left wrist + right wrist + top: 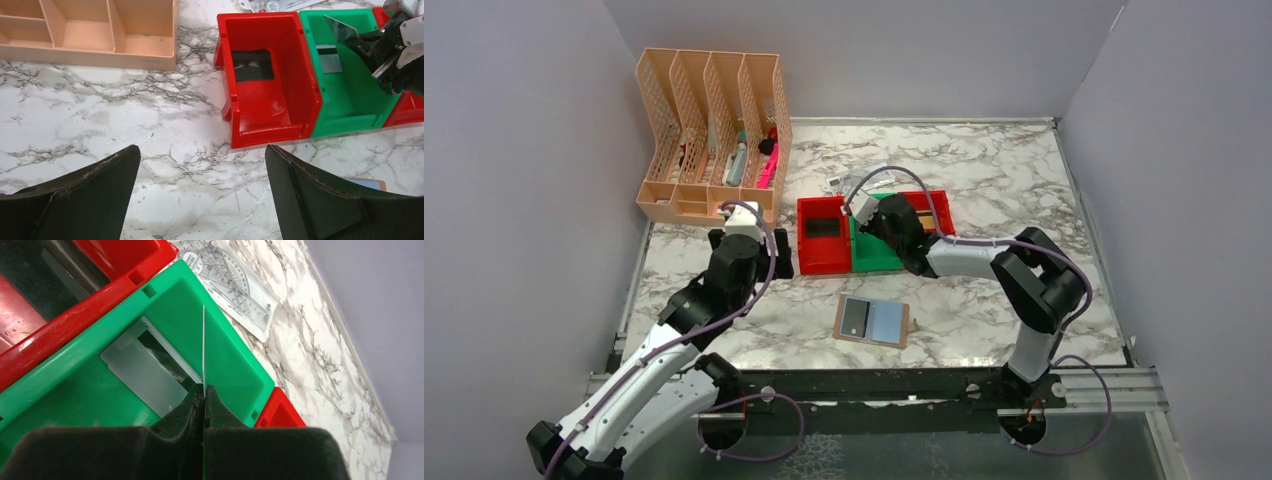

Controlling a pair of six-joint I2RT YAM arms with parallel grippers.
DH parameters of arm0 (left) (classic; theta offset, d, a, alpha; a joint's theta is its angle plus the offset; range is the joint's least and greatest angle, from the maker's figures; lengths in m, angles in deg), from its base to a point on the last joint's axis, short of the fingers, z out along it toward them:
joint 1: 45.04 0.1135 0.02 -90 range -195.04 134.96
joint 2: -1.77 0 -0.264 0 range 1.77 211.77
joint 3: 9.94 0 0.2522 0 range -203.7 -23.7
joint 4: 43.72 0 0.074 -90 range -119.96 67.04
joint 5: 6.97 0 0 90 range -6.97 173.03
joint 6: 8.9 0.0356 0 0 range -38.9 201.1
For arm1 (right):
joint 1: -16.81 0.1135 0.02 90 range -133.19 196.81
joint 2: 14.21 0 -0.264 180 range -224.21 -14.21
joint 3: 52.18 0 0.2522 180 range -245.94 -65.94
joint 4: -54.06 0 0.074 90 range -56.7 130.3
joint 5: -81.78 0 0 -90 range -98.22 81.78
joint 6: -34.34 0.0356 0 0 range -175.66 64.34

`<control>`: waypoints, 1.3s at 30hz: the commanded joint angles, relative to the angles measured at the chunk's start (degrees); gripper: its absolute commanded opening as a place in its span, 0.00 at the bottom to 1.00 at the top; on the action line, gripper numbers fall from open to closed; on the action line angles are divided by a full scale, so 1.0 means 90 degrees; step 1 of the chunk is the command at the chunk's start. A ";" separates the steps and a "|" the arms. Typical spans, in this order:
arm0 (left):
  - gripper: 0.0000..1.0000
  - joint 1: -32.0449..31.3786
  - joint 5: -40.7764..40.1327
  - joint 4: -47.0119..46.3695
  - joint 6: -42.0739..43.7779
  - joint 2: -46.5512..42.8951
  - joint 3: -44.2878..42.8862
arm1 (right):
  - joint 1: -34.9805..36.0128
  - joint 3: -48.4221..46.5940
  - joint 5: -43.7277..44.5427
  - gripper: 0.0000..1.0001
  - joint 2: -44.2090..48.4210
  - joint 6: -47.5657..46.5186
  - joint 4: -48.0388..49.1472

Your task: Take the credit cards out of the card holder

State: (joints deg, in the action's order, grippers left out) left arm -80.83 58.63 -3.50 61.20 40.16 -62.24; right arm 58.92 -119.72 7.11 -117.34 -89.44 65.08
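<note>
The tan card holder (872, 321) lies open on the marble near the front, a dark credit card (854, 319) on its left panel. My right gripper (204, 387) hangs over the green bin (95, 390), shut on a thin credit card (204, 347) that shows edge-on. In the left wrist view that held card (340, 27) tilts above the green bin (350, 100). A grey card (150, 375) lies flat in this bin. A dark card (252, 65) rests in the left red bin (260, 120). My left gripper (202, 150) stands open over bare marble, left of the bins.
A peach desk organizer (709, 130) with pens stands at the back left. A clear protractor and ruler set (235, 287) lies behind the bins. Another red bin (936, 205) sits right of the green one. Grey walls close the table on three sides.
</note>
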 commanded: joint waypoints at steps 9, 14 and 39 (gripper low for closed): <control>0.99 0.0404 0.0283 0.0163 -0.0045 0.0487 -0.0152 | 0.0126 -0.0555 0.0658 0.13 -0.0692 -0.0938 -0.0130; 0.99 0.0494 0.0347 0.0164 -0.0054 0.0528 -0.0141 | 0.0145 -0.0616 0.0588 0.24 -0.0753 -0.0864 -0.0325; 0.99 0.0769 0.1360 0.0066 0.0011 0.1161 -0.0171 | 0.0146 0.0029 -0.0503 0.38 0.0813 0.1494 -0.0535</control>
State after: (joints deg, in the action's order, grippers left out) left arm -74.38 66.04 -2.39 60.81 49.34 -62.26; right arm 59.88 -121.75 7.13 -116.19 -86.16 60.07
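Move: The right hand holds a card above the green compartment; its landing place, the card already lying in there, is about 2 cm ahead, 3 cm left and 6 cm below. The left red compartment's middle is level with the hand and some 13 cm left, the right red one's level and 8 cm right, the open card holder 18 cm back and 3 cm left. From the left hand the landing place lies roughly 17 cm ahead, 20 cm right and 16 cm below. The right hand lowers its pinched card about 3 cm into the green compartment, easing a centimetre forward and rolling its left side down some 10 degrees, then parts its fingers to roughly a third and lets go of the card, backing off a little and rising about 3 cm. Off to the left, the left hand, empty and wide open, sinks some 5 cm in two stages and tips down about 10 degrees. ##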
